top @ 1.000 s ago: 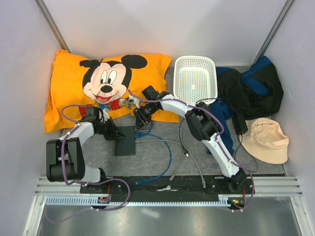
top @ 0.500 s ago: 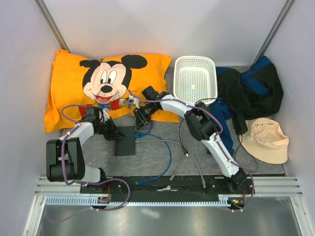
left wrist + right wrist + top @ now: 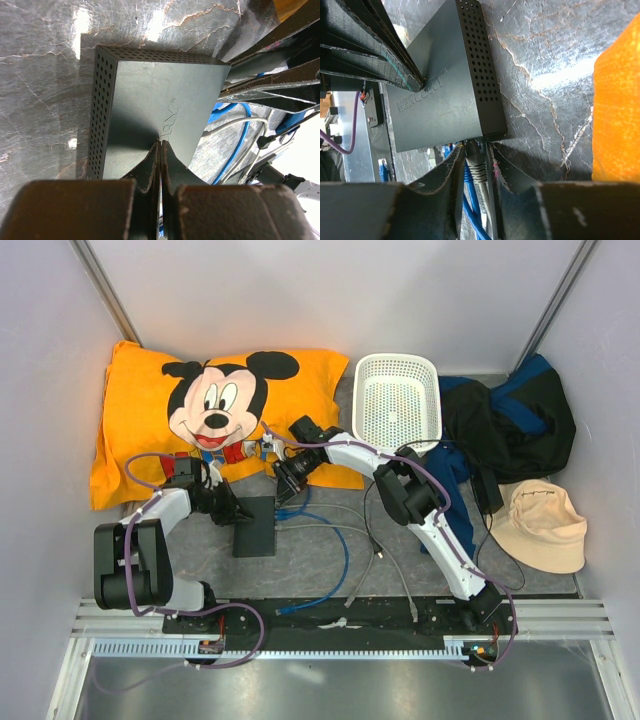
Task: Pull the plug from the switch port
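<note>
The switch port (image 3: 255,525) is a flat dark-grey box lying on the grey tabletop. It also shows in the left wrist view (image 3: 155,95) and the right wrist view (image 3: 440,85). My left gripper (image 3: 236,512) is shut and empty, its tips (image 3: 160,145) pressed on the box's top face. My right gripper (image 3: 286,486) is at the box's long right edge, near the back corner. In the right wrist view the right gripper (image 3: 477,150) is closed round a grey plug (image 3: 479,167) that sits in a socket. A blue cable (image 3: 470,195) runs beside the plug between the fingers.
An orange Mickey Mouse pillow (image 3: 200,410) lies at the back left, just behind both grippers. A white basket (image 3: 397,400), dark clothes (image 3: 510,425) and a beige hat (image 3: 540,525) lie to the right. Loose blue (image 3: 340,560) and grey cables (image 3: 385,550) trail from the switch toward the arm bases.
</note>
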Available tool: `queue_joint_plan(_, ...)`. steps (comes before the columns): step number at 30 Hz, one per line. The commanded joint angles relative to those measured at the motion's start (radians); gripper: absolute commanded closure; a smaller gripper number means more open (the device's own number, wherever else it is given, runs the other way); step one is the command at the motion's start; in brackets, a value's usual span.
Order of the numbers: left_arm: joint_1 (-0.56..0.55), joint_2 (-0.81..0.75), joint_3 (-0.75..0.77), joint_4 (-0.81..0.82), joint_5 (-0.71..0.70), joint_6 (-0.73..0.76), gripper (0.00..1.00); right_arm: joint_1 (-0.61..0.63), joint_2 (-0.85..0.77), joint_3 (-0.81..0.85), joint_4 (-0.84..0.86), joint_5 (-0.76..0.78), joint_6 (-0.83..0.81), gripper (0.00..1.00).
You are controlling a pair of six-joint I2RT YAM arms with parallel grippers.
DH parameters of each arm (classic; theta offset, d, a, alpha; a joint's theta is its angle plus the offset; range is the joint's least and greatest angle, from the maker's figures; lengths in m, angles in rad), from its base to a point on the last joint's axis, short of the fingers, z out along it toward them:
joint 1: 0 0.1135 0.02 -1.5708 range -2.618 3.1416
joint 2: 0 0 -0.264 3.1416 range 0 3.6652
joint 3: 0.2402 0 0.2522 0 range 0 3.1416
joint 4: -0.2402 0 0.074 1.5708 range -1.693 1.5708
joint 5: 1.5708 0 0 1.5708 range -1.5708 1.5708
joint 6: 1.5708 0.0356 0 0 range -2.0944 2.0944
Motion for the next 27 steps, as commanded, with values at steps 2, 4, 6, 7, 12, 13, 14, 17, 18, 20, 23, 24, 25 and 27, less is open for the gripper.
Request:
queue_joint_plan(2, 0.006, 0.036, -0.024, 0.012, -0.113, 0.032, 0.98, 0.003, 0.072, -0.005, -0.005, 0.132, -0.035, 0.72)
queue_joint_plan(4, 0.006, 0.038, -0.024, 0.014, -0.115, 0.034, 0.98, 0.003, 0.072, -0.006, -0.007, 0.143, -0.036, 0.76)
queue_joint_plan(6, 0.006, 0.043, -0.023, 0.012, -0.116, 0.034, 0.98, 0.001, 0.071, -0.008, -0.01, 0.147, -0.04, 0.82)
queue_joint_plan(7, 0.005, 0.046, -0.023, 0.012, -0.118, 0.034, 0.98, 0.004, 0.071, -0.008, -0.015, 0.15, -0.044, 0.84)
queue_joint_plan(12, 0.005, 0.056, -0.02, 0.014, -0.124, 0.034, 0.98, 0.001, 0.071, -0.012, -0.032, 0.18, -0.069, 0.99)
queue_joint_plan(13, 0.005, 0.056, -0.02, 0.012, -0.121, 0.034, 0.98, -0.001, 0.072, -0.011, -0.038, 0.178, -0.073, 1.0)
queue_joint_plan(14, 0.005, 0.056, -0.021, 0.014, -0.122, 0.035, 0.98, -0.002, 0.074, -0.012, -0.042, 0.18, -0.081, 1.0)
queue_joint_plan(17, 0.005, 0.058, -0.02, 0.015, -0.122, 0.037, 0.98, -0.011, 0.075, -0.012, -0.051, 0.181, -0.095, 1.0)
queue_joint_plan(18, 0.006, 0.058, -0.02, 0.014, -0.121, 0.037, 0.98, -0.014, 0.075, -0.011, -0.056, 0.184, -0.099, 1.0)
queue_joint_plan(20, 0.006, 0.056, -0.02, 0.017, -0.122, 0.038, 0.98, -0.017, 0.072, -0.012, -0.067, 0.198, -0.112, 1.0)
queue_joint_plan(23, 0.005, 0.056, -0.02, 0.017, -0.124, 0.043, 0.98, -0.028, 0.072, -0.003, -0.09, 0.21, -0.142, 1.0)
queue_joint_plan(24, 0.006, 0.056, -0.02, 0.018, -0.125, 0.044, 0.98, -0.036, 0.072, 0.001, -0.107, 0.213, -0.159, 1.0)
queue_joint_plan(25, 0.006, 0.055, -0.02, 0.017, -0.127, 0.049, 0.98, -0.039, 0.075, 0.004, -0.116, 0.219, -0.17, 1.0)
queue_joint_plan(27, 0.005, 0.056, -0.02, 0.017, -0.134, 0.055, 0.98, -0.051, 0.086, 0.029, -0.165, 0.221, -0.213, 1.0)
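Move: The grey plug in the forward-most port, on the switch's right side, sits between the right hand's parted fingertips, about 1 cm below the hand point and otherwise level with it. From this hand the blue plugs are some 3 cm back, a second grey plug about 7 cm back, and the switch's middle roughly 6 cm back and 6 cm left, all about 1 cm lower. From the left hand, the forward grey plug lies about 4 cm ahead, 9 cm right and 2 cm lower. Around the forward grey plug the right fingers, open about a third, close until shut at the port edge while the hand stays nearly in place; whether they grip the plug's body can't be seen. The shut right hand then starts easing right, outward from the port, and slightly forward, under 1 cm in all. The left hand stays, fingers still shut, on the switch's top. ##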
